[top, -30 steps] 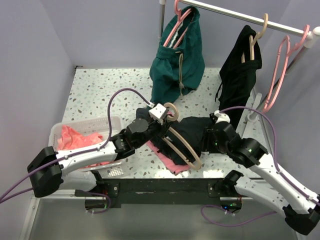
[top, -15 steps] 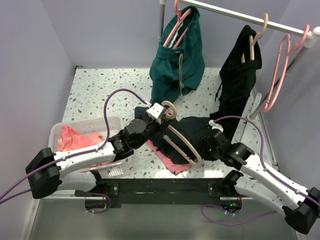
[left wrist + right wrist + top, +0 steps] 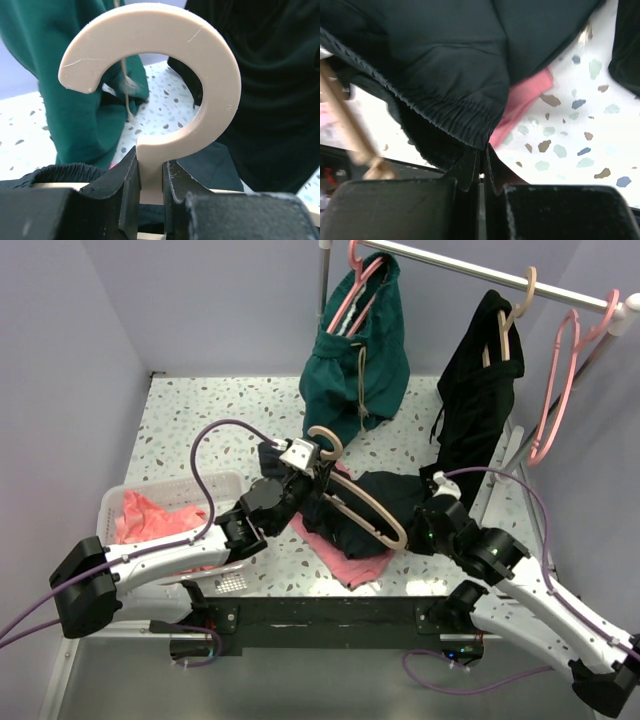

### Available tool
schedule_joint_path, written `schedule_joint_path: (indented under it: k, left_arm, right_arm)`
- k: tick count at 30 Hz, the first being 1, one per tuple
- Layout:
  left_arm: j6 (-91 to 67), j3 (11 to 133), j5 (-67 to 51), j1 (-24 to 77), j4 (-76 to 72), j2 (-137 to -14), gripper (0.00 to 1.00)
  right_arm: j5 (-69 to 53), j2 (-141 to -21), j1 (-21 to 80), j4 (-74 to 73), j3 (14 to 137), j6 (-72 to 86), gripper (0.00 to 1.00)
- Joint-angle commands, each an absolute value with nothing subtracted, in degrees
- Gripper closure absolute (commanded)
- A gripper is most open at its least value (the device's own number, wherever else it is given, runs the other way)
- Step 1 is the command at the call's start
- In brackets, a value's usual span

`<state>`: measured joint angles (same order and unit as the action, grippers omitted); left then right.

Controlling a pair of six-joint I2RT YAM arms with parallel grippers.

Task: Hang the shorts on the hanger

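Note:
My left gripper [image 3: 308, 456] is shut on the neck of the beige hanger [image 3: 362, 508], whose hook [image 3: 200, 75] stands upright above the jaws [image 3: 150, 172]. The hanger's frame slopes down to the right across the dark navy shorts [image 3: 385, 495], which hang bunched above the table. Part of the gathered waistband [image 3: 65, 172] shows behind the hanger bar. My right gripper [image 3: 426, 527] sits at the shorts' right end, shut on the edge of the elastic waistband [image 3: 450, 117]; its jaws meet [image 3: 482, 152]. The hanger bar [image 3: 345, 127] is a blur at the left.
A pink cloth [image 3: 350, 565] lies under the shorts. A white basket [image 3: 215, 483] with pink fabric stands at the left. From the rail [image 3: 470, 265] hang a teal garment [image 3: 355, 360], a black garment [image 3: 480, 390] and an empty pink hanger [image 3: 560, 380].
The right gripper has shut on the shorts' waistband. The left arm has carried the hanger up and to the left, so the hook now sits nearer the teal garment.

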<state>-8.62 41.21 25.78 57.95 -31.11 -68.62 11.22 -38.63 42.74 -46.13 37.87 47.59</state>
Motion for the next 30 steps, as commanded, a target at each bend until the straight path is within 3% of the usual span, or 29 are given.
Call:
schedule_joint_path:
  k: [1,17,30]
  left_arm:
    - [-2.03,42.1,34.35,57.92,-40.16,-68.55,1.0]
    - [4.57,44.03,37.88,57.83,-40.7,-67.06,1.0]
    - [7.38,65.62,43.48,64.68,-26.46,-72.59,1.0]
  right_arm:
    - [15.38,-37.35,42.89,-53.34,44.73,48.51,1.0]
    - [19.42,-42.79,42.8,-62.4,64.75,46.5,1.0]
    - [13.45,-59.75,42.89,-61.69,97.01,40.44,1.0]
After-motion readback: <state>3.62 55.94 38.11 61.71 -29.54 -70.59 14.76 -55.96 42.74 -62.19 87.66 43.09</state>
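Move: Close by the right hand's shut fingers, which already pinch the black shorts' waistband, the hanger's free end stands roughly 4 cm to the left, 1 cm back and 6 cm higher. The pink cloth lies about 14 cm left of that hand, 1 cm back and 10 cm below. The black hanging garment is some 20 cm ahead, 12 cm right and 8 cm up. From the left hand, holding the hanger's neck, the free end is about 16 cm back, 15 cm right and 8 cm lower. Hauling the pinched waistband up, the right hand climbs about 23 cm past the hanger's free end, speeding up and drifting a little forward late on, while its fingers tip up some 15 degrees. The left keeps its grip on the hanger's neck, easing slightly forward and left with a small counter-clockwise turn, then rises too, about 10 cm in all. ##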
